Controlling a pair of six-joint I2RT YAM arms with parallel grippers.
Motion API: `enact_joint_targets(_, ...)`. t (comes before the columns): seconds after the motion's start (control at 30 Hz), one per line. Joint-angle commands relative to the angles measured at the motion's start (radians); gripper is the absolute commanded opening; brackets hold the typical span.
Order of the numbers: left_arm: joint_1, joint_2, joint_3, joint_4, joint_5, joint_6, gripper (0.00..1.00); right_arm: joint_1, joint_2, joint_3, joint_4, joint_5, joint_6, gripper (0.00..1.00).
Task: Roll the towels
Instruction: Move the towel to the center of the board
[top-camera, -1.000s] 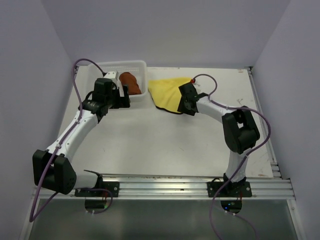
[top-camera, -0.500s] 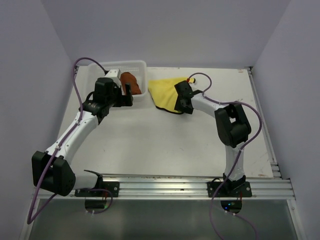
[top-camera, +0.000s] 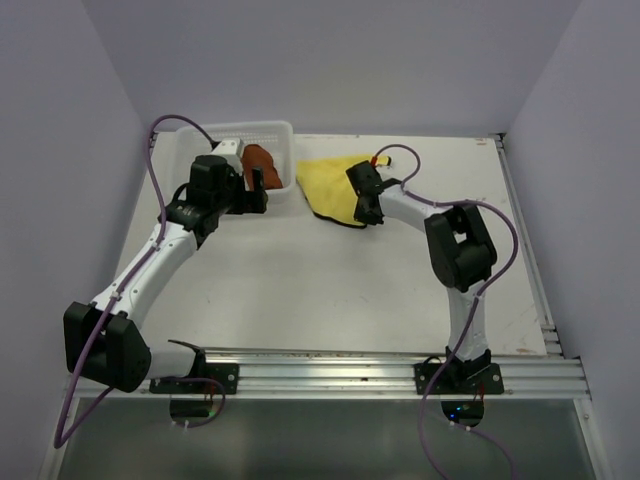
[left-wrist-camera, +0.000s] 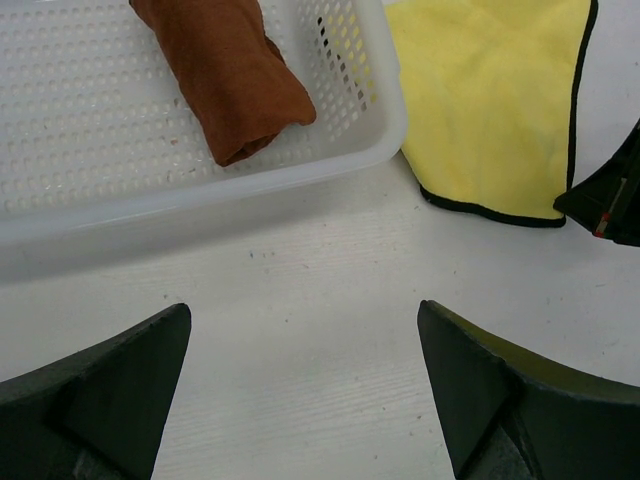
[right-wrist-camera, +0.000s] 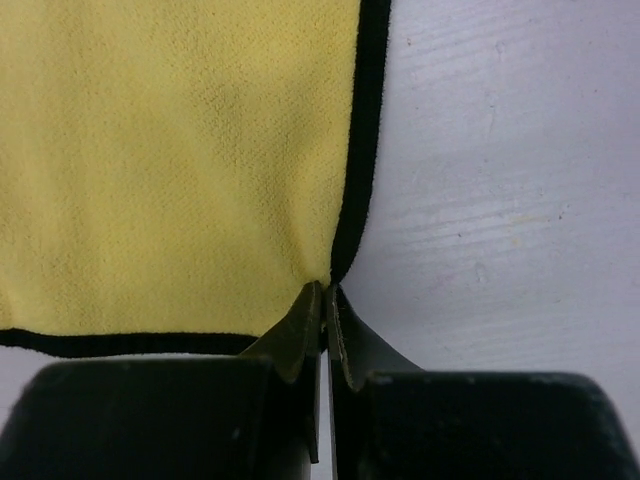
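The yellow towel (top-camera: 328, 182) with a dark hem lies flat on the white table, right of the basket. My right gripper (top-camera: 360, 217) is at its near right corner, shut on the hem (right-wrist-camera: 352, 200); the jaws (right-wrist-camera: 327, 288) pinch the cloth's edge. The rust-brown towel (top-camera: 262, 165) lies rolled up inside the white mesh basket (top-camera: 245, 128). My left gripper (top-camera: 254, 193) hovers open over bare table just in front of the basket, holding nothing. In the left wrist view the rolled towel (left-wrist-camera: 228, 70) and the yellow towel (left-wrist-camera: 490, 100) lie beyond its fingertips (left-wrist-camera: 300, 320).
The basket's front rim (left-wrist-camera: 200, 195) stands close ahead of the left gripper. The right gripper's black body (left-wrist-camera: 610, 200) shows at the right edge of the left wrist view. Walls close the table in at the back and on both sides.
The right gripper has gone from open to shut, pinching the yellow towel's hem, and has shifted slightly left. The left arm has barely moved.
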Motion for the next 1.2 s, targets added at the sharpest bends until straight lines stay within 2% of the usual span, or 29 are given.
enact_joint_targets(0.0, -0.006, -0.031, -0.004, 0.051, 0.013, 0.021, 1.00, -0.003, -0.067, -0.116, -0.071, 0.025, -0.013, 0.00)
enact_joint_targets(0.2, -0.006, -0.058, -0.010, 0.062, 0.023, 0.027, 1.00, -0.003, -0.365, -0.219, -0.106, 0.011, -0.038, 0.00)
enact_joint_targets(0.37, -0.009, -0.083, -0.028, 0.085, 0.076, 0.024, 0.98, -0.001, -0.632, -0.199, -0.200, -0.038, -0.058, 0.00)
enact_joint_targets(0.47, -0.028, -0.088, -0.034, 0.088, 0.066, 0.022, 0.98, -0.003, -0.716, -0.187, -0.247, -0.076, -0.055, 0.00)
enact_joint_targets(0.6, -0.108, -0.100, -0.008, 0.051, 0.075, 0.021, 0.98, -0.001, -0.840, -0.173, -0.295, -0.121, -0.033, 0.00)
enact_joint_targets(0.67, -0.125, -0.135, -0.016, 0.037, 0.119, 0.010, 0.98, -0.001, -0.870, -0.177, -0.307, -0.148, -0.013, 0.00)
enact_joint_targets(0.77, -0.191, -0.237, -0.106, 0.080, 0.099, -0.007, 0.98, -0.001, -0.913, -0.203, -0.310, -0.174, 0.011, 0.00)
enact_joint_targets(0.87, -0.336, -0.330, -0.230, 0.149, -0.014, -0.019, 0.98, -0.001, -0.939, -0.240, -0.292, -0.191, 0.030, 0.00)
enact_joint_targets(0.9, -0.440, -0.345, -0.287, 0.164, -0.123, -0.027, 0.98, -0.001, -0.941, -0.246, -0.286, -0.194, 0.034, 0.00)
enact_joint_targets(0.93, -0.499, -0.362, -0.313, 0.184, -0.178, -0.028, 0.98, -0.001, -0.945, -0.259, -0.287, -0.205, 0.041, 0.00)
enact_joint_targets(0.97, -0.612, -0.368, -0.361, 0.230, -0.239, -0.031, 0.99, -0.001, -0.948, -0.262, -0.287, -0.205, 0.045, 0.00)
enact_joint_targets(1.0, -0.666, -0.368, -0.385, 0.262, -0.354, -0.038, 0.99, -0.003, -0.951, -0.266, -0.283, -0.207, 0.053, 0.00)
enact_joint_targets(1.07, -0.818, -0.345, -0.447, 0.401, -0.449, -0.032, 1.00, -0.003, -0.970, -0.279, -0.278, -0.207, 0.073, 0.00)
enact_joint_targets(1.1, -0.858, -0.324, -0.461, 0.446, -0.538, -0.015, 0.99, -0.003, -0.976, -0.279, -0.274, -0.207, 0.079, 0.00)
enact_joint_targets(1.17, -0.956, -0.226, -0.465, 0.584, -0.598, 0.014, 1.00, -0.003, -0.994, -0.283, -0.267, -0.211, 0.094, 0.00)
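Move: The yellow towel is pinched by its near right corner in the right hand; its middle lies about 9 cm ahead and 7 cm left of that hand. The board's centre is some 11 cm left and 5 cm back. From the open left hand, the towel's middle is roughly 16 cm ahead, 22 cm right and 18 cm below. The basket's middle is 20 cm ahead and 6 cm left of that hand, the brown roll inside it straight ahead at 20 cm. The yellow towel's pinched corner is drawn back low over the board by the right hand, then swung up steeply, ending about 22 cm higher and 15 cm back, the grip kept and the wrist rolling its left side up some 20 degrees. Starting later, the left hand sweeps back and right by 25 cm in all, away from the basket to the board's near middle, turning 30 degrees clockwise, fingers wide open. ##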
